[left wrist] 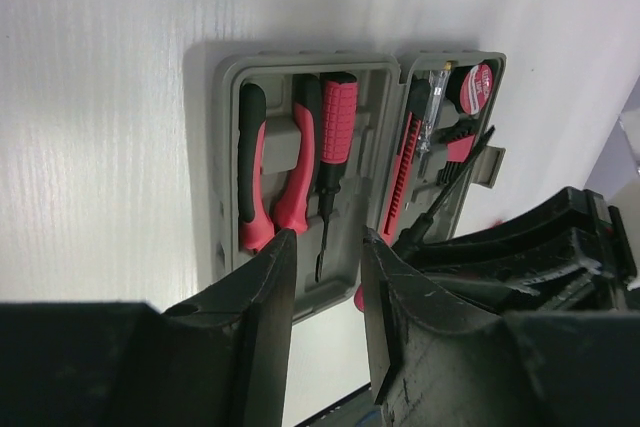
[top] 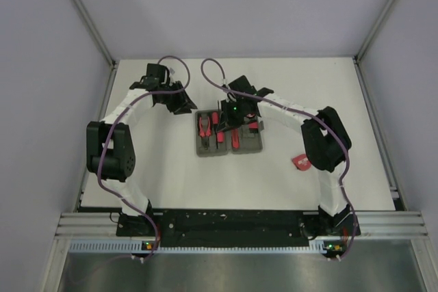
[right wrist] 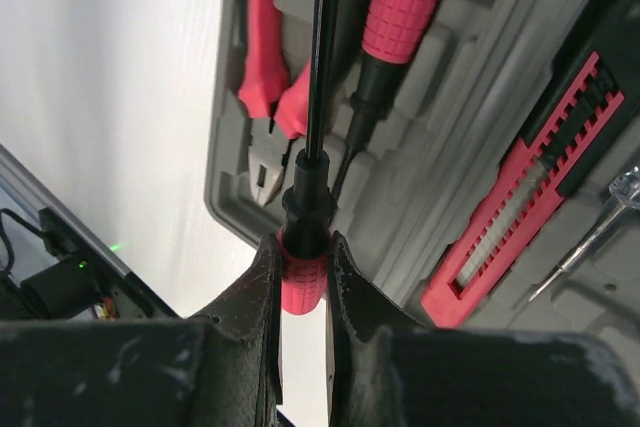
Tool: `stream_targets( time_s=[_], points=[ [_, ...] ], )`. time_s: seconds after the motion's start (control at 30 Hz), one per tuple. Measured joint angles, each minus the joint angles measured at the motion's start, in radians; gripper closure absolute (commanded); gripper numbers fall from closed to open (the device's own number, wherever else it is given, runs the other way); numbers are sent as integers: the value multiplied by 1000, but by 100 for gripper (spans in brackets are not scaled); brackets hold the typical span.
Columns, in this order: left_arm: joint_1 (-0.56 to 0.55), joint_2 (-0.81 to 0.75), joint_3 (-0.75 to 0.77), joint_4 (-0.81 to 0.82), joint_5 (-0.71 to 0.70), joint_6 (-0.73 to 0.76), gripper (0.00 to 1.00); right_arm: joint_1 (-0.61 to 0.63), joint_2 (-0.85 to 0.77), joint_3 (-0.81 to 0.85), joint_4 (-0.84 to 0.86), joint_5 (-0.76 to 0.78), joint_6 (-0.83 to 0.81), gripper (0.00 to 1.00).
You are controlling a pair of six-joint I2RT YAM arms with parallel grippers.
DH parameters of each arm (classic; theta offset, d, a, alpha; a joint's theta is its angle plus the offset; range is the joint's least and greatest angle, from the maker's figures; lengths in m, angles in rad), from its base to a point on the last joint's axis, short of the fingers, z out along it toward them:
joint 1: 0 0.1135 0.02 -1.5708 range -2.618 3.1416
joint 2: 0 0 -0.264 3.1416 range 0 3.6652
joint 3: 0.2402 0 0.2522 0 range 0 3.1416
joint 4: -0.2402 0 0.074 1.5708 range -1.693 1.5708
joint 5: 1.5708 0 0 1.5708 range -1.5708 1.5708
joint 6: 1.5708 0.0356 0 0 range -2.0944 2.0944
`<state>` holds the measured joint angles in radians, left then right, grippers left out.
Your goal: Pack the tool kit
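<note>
The grey tool kit case (top: 230,147) lies open in the middle of the table. Its left half (left wrist: 355,257) holds red-and-black pliers (left wrist: 268,182) and a red-handled screwdriver (left wrist: 337,127). The right half holds a red knife (left wrist: 399,187), a clear tester screwdriver (left wrist: 428,115) and a round red item (left wrist: 478,87). My right gripper (right wrist: 303,247) is shut on the red handle of another screwdriver (right wrist: 303,282), whose black shaft points over the pliers (right wrist: 262,87). My left gripper (left wrist: 328,247) stands open and holds nothing, just off the case's left end (top: 179,104).
A small red object (top: 300,162) lies on the white table to the right of the case, partly behind the right arm. Grey walls close the table in at the back and both sides. The arms' bases stand on the black rail (top: 233,223) at the near edge.
</note>
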<state>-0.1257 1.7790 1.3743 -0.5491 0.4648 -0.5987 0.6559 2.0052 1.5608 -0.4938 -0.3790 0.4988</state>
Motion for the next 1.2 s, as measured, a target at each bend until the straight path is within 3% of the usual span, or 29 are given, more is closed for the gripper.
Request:
stream_targets(
  time_s=[0.43, 0.9, 1.2],
  points=[
    [0, -2, -11, 15, 20, -1, 64, 22, 61, 13, -130, 40, -27, 100],
    [0, -2, -11, 21, 37, -2, 64, 25, 136, 92, -150, 87, -23, 100],
    [0, -2, -11, 25, 40, -2, 64, 30, 136, 119, -219, 132, -21, 88]
  ],
)
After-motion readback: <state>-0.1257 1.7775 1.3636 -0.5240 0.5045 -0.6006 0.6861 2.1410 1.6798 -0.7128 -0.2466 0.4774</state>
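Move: The right gripper already holds a screwdriver by its red handle, shaft pointing outward. The free bay in the case's left half lies about 5 cm below it, roughly 1 cm ahead and 1 cm right. At the bay's depth, the packed screwdriver's middle is 2 cm left and 2 ahead of the hand, the pliers 6 left and 1 ahead, the utility knife 6 right and 1 ahead. From the left hand the bay is some 12 cm right, 5 back and 9 down. Lower the right gripper about 5 cm into the left half of the case, easing back some 2 cm at first and then about half of that forward again, with a slight drift right. Keep the pinch on the handle throughout, tip the fingers some 15 degrees steeper, and bring the screwdriver down between the packed screwdriver and the middle divider. ##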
